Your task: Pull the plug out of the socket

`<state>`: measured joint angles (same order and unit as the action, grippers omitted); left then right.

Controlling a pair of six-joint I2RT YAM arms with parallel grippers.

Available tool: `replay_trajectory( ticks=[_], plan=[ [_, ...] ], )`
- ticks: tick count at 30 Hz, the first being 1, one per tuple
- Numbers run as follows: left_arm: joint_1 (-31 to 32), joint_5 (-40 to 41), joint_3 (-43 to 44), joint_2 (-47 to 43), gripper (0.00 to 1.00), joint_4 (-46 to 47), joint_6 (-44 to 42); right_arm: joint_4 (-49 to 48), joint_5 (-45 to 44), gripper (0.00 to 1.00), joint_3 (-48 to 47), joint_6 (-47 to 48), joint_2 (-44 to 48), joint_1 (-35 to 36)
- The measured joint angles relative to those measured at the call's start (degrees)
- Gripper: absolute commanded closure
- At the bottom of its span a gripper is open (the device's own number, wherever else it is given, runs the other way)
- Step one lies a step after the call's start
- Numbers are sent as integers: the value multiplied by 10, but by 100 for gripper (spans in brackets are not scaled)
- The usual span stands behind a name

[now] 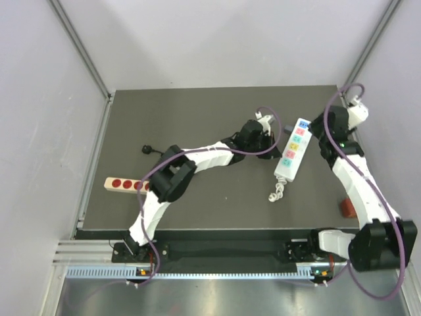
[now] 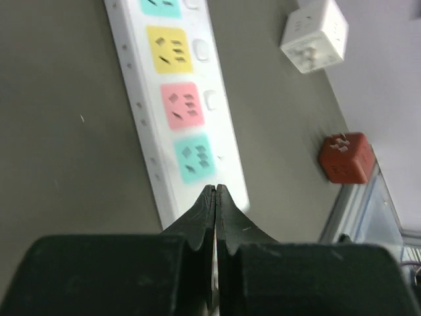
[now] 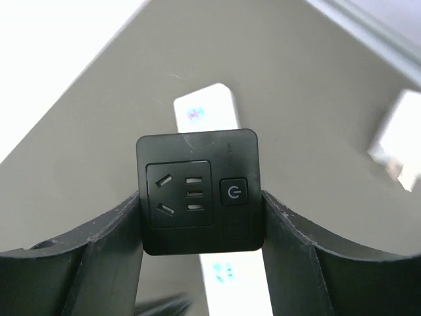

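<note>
The white power strip with coloured outlet faces lies right of centre on the dark mat, its short cord coiled at the near end. My right gripper is at the strip's far end, shut on a square black plug with a power button. It holds the plug above the strip, which looks blurred behind it. My left gripper is shut and empty just left of the strip. Its closed fingertips sit by the cyan face of the strip.
A beige strip with red round spots lies at the left edge. A small black plug on a cord lies behind it. A red cube sits near the right edge, and a white cube adapter beyond it.
</note>
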<state>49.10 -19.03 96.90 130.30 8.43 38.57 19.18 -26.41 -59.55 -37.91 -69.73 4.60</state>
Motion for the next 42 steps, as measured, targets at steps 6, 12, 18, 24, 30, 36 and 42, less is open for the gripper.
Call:
replay_trajectory(
  ticks=[6,12,18,24,30,36,42],
  plan=[
    [37,30,-182,-195,100,21,-2,28,62,100,165,-92,143,-76],
    [76,55,-370,-352,100,40,19,52,160,100,272,-167,236,-178],
    [110,98,-464,-450,100,7,31,52,288,100,327,-193,251,-308],
    [130,125,-511,-548,100,-3,42,39,422,100,348,-179,223,-443],
    [129,140,-544,-567,100,-4,57,18,523,100,369,-149,157,-541],
    [133,142,-551,-564,100,-7,66,-17,591,95,342,-94,66,-566],
    [139,142,-551,-537,100,-7,68,-33,616,77,332,-54,37,-577]
  ],
)
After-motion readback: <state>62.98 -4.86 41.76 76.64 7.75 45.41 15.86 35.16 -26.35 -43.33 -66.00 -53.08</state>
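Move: The black plug, already off the power strip, is in the right hand; the free spot for it on the table lies about 14 cm back, 8 cm to the right and 18 cm below. Near that spot, the white plug lies roughly 5 cm back and 14 cm right of this hand, the red plug some 24 cm back and 9 cm right. The strip's middle is about 7 cm to its left and 2 cm farther out. From the left hand, the spot is around 11 cm back and 22 cm right; the strip's middle is 5 cm ahead, 6 cm right. The black plug, still pinched, is carried by the right hand down about 17 cm, back some 14 cm and to the right, away from the power strip to between the white and red plugs. The hand rolls about 50 degrees, right side down, and levels off low. The left hand, shut and empty, withdraws from the strip about 20 cm back and 15 cm left, ending slightly higher. ##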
